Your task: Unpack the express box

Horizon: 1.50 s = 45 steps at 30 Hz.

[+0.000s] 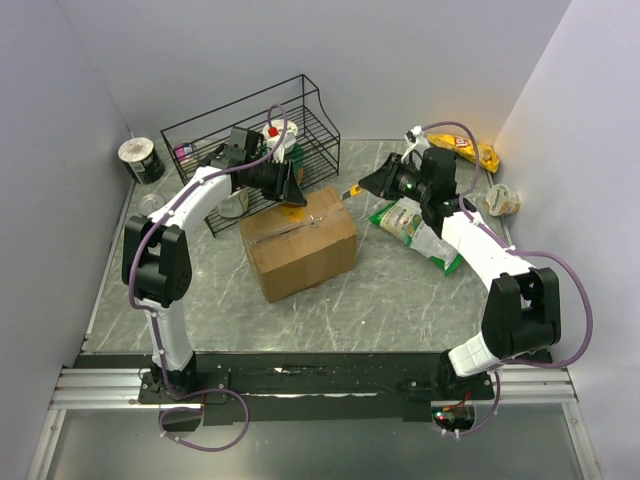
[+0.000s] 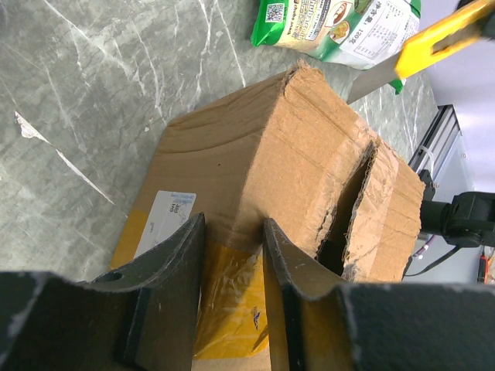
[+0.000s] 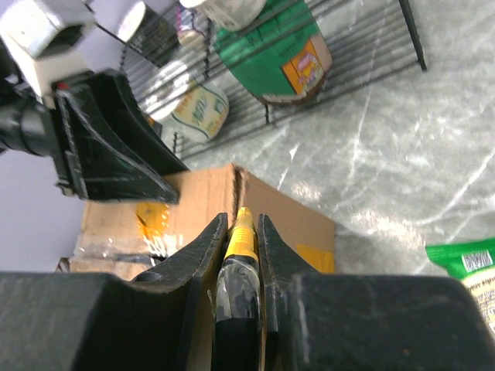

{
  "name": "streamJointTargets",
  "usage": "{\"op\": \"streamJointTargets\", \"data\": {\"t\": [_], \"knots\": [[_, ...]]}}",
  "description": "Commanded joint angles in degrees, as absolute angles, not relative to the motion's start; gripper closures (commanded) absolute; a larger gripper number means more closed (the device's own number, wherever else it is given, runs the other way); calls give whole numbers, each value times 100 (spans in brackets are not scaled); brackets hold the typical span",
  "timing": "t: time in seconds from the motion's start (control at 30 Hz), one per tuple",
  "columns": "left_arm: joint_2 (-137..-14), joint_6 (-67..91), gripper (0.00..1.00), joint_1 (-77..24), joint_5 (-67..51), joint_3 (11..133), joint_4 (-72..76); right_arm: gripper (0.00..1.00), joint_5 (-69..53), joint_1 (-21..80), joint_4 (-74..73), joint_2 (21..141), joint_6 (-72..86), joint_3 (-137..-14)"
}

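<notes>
The express box (image 1: pixel 300 245) is a brown carton in the middle of the table, with a yellow label (image 1: pixel 290 210) at its far corner. My left gripper (image 1: pixel 293 188) is closed on that corner, with the label between its fingers in the left wrist view (image 2: pixel 234 224). The box's top seam (image 2: pixel 348 209) is split open there. My right gripper (image 1: pixel 365 185) is shut on a yellow utility knife (image 3: pixel 242 239) and holds it just right of the box's far edge (image 3: pixel 201 197), blade pointing at the box. The knife also shows in the left wrist view (image 2: pixel 433 42).
A black wire rack (image 1: pixel 255 135) with jars and cups stands behind the box, close to my left arm. A green snack bag (image 1: pixel 410 220) lies right of the box. A yellow bag (image 1: pixel 470 150) and a cup (image 1: pixel 503 200) lie far right. A round tin (image 1: pixel 140 158) sits far left.
</notes>
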<state>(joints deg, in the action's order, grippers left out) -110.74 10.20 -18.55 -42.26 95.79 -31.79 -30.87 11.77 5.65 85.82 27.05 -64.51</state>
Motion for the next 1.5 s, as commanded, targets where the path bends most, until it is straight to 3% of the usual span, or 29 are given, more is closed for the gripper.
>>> {"op": "streamJointTargets", "data": {"t": [0.0,0.8,1.47], "knots": [[-11162,896,99,-1872,-3683,9422,-3428,100,-3014,1248,598,8244,2557,-6337],[-11215,940,99,-1872,-3656,9466,-3384,100,-2944,1327,440,8174,2725,-6381],[-11303,1125,99,-1863,-2865,9677,-3305,100,-2936,1415,-852,7216,2224,-5933]]}}
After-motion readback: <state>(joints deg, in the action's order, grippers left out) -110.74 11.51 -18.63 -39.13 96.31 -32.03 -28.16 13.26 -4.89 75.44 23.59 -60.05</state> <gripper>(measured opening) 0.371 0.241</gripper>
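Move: The right hand holds the yellow knife, its blade at the express box's right top edge. The right end of the taped seam lies about 5 cm to its left, 3 cm back and 5 cm below; the box's middle is some 15 cm left, 7 cm back, 15 cm below. The green bag lies 12 cm right, 1 cm ahead, 22 cm below. From the left hand, that seam end is about 10 cm right, 2 cm back, 1 cm below. Keep the yellow knife gripped in the right hand and, after a small dip and recovery of under 1 cm, draw it back about 5 cm, slowly at first and then faster, so the blade travels beside the box's right top edge from its far part to the seam end. Hold the left fingers on the box's far top edge. ##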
